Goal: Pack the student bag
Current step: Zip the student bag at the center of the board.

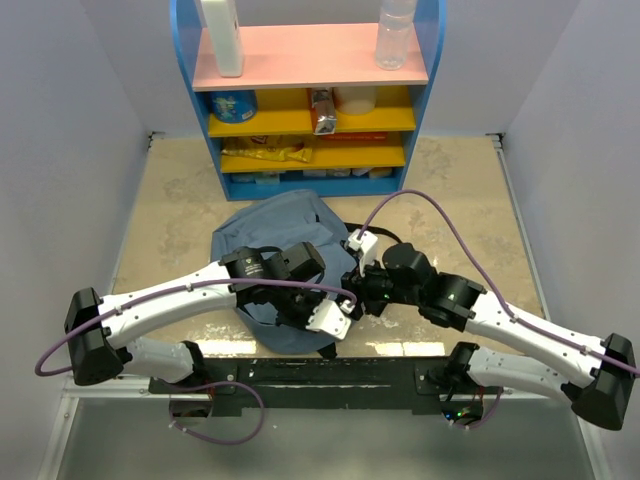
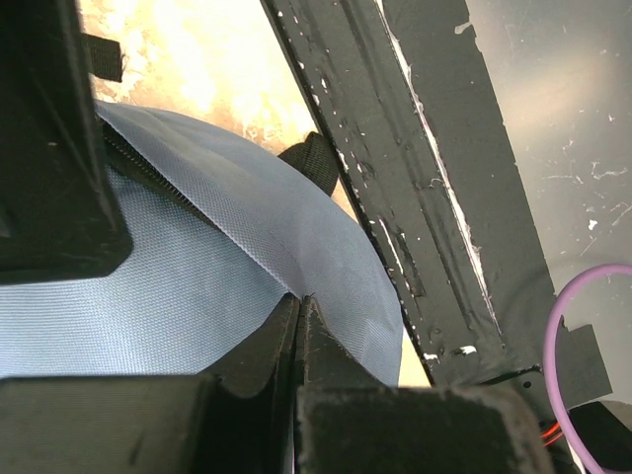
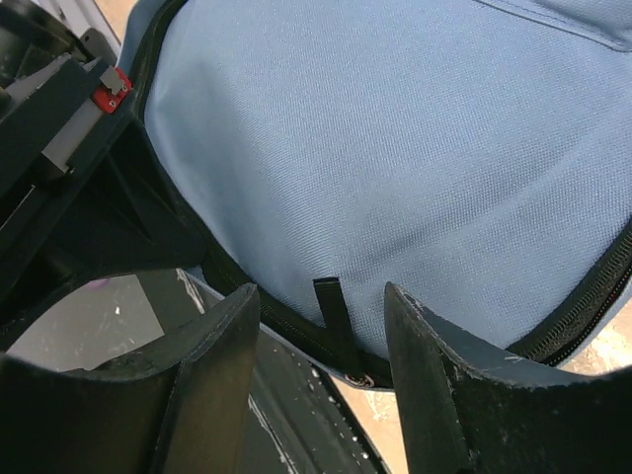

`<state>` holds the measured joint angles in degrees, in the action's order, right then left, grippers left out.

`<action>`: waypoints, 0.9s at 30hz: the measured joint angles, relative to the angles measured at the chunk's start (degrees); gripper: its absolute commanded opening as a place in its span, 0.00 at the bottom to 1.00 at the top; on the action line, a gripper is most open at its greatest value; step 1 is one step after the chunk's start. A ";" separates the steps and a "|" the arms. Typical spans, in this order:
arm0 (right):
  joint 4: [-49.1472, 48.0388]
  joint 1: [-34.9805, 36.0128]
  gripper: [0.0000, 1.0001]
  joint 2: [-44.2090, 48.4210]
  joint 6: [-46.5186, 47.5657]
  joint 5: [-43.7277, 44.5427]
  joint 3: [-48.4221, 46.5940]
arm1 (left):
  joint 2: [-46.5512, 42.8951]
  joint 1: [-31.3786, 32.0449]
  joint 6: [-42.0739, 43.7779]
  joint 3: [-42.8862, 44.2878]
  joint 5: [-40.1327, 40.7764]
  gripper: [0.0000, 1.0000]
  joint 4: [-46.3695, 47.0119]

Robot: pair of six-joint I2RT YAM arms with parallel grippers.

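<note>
The slate-blue student bag (image 1: 275, 225) lies on the table in front of the shelf, partly under both arms. My left gripper (image 2: 299, 301) is shut on a pinched fold of the bag's fabric (image 2: 247, 237) near its front edge; it shows in the top view (image 1: 325, 315). My right gripper (image 3: 323, 306) is open, its fingers either side of a black zipper pull (image 3: 334, 314) on the bag's zipper (image 3: 583, 306), not touching it. In the top view the right gripper (image 1: 362, 285) sits at the bag's right side.
A blue shelf unit (image 1: 308, 90) with pink and yellow boards stands at the back, holding a white bottle (image 1: 222, 35), a clear bottle (image 1: 394, 32) and snacks. A black rail (image 1: 330, 372) runs along the near table edge, right by the bag. Grey walls close both sides.
</note>
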<state>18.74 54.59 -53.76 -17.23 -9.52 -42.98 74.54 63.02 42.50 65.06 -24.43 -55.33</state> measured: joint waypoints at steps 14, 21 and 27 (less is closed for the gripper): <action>-2.10 1.03 0.43 -2.21 0.37 2.62 0.07 | -0.31 0.00 -0.09 -0.28 0.00 0.00 0.20; -1.95 1.27 0.04 -2.89 0.48 4.92 0.07 | -0.31 0.00 -0.09 -0.28 0.20 0.00 0.22; 0.37 1.29 0.00 -2.03 0.11 7.54 -0.04 | -0.31 0.00 -0.02 -0.28 0.22 0.00 0.15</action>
<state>19.11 55.88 -55.79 -17.12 -1.98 -43.03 74.24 63.02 42.48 64.77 -24.21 -55.18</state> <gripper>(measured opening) 0.022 0.014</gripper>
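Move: The zip pull, a short black tab, hangs almost between the right hand's open fingers, about 2 cm ahead of the hand point and 2 cm below it. From that hand, the bag edge pinched by the left hand is some 6 cm back and 7 cm to the left, and the shoulder strap's loop lies roughly 11 cm ahead and 10 cm to the right, lower down. For the left hand, the pull is about 8 cm ahead and 7 cm to the right. The right hand eases forward and down onto the zip pull, only about 1.5 cm each way, while its half-open fingers draw slowly together and then snap fully shut on the black tab, the wrist turning some 5 degrees clockwise and the hand slipping about a centimetre to the right as they close. The left hand stays put with its fingers still shut on the bag's edge near the front end, keeping the cloth held against the coming pull. ##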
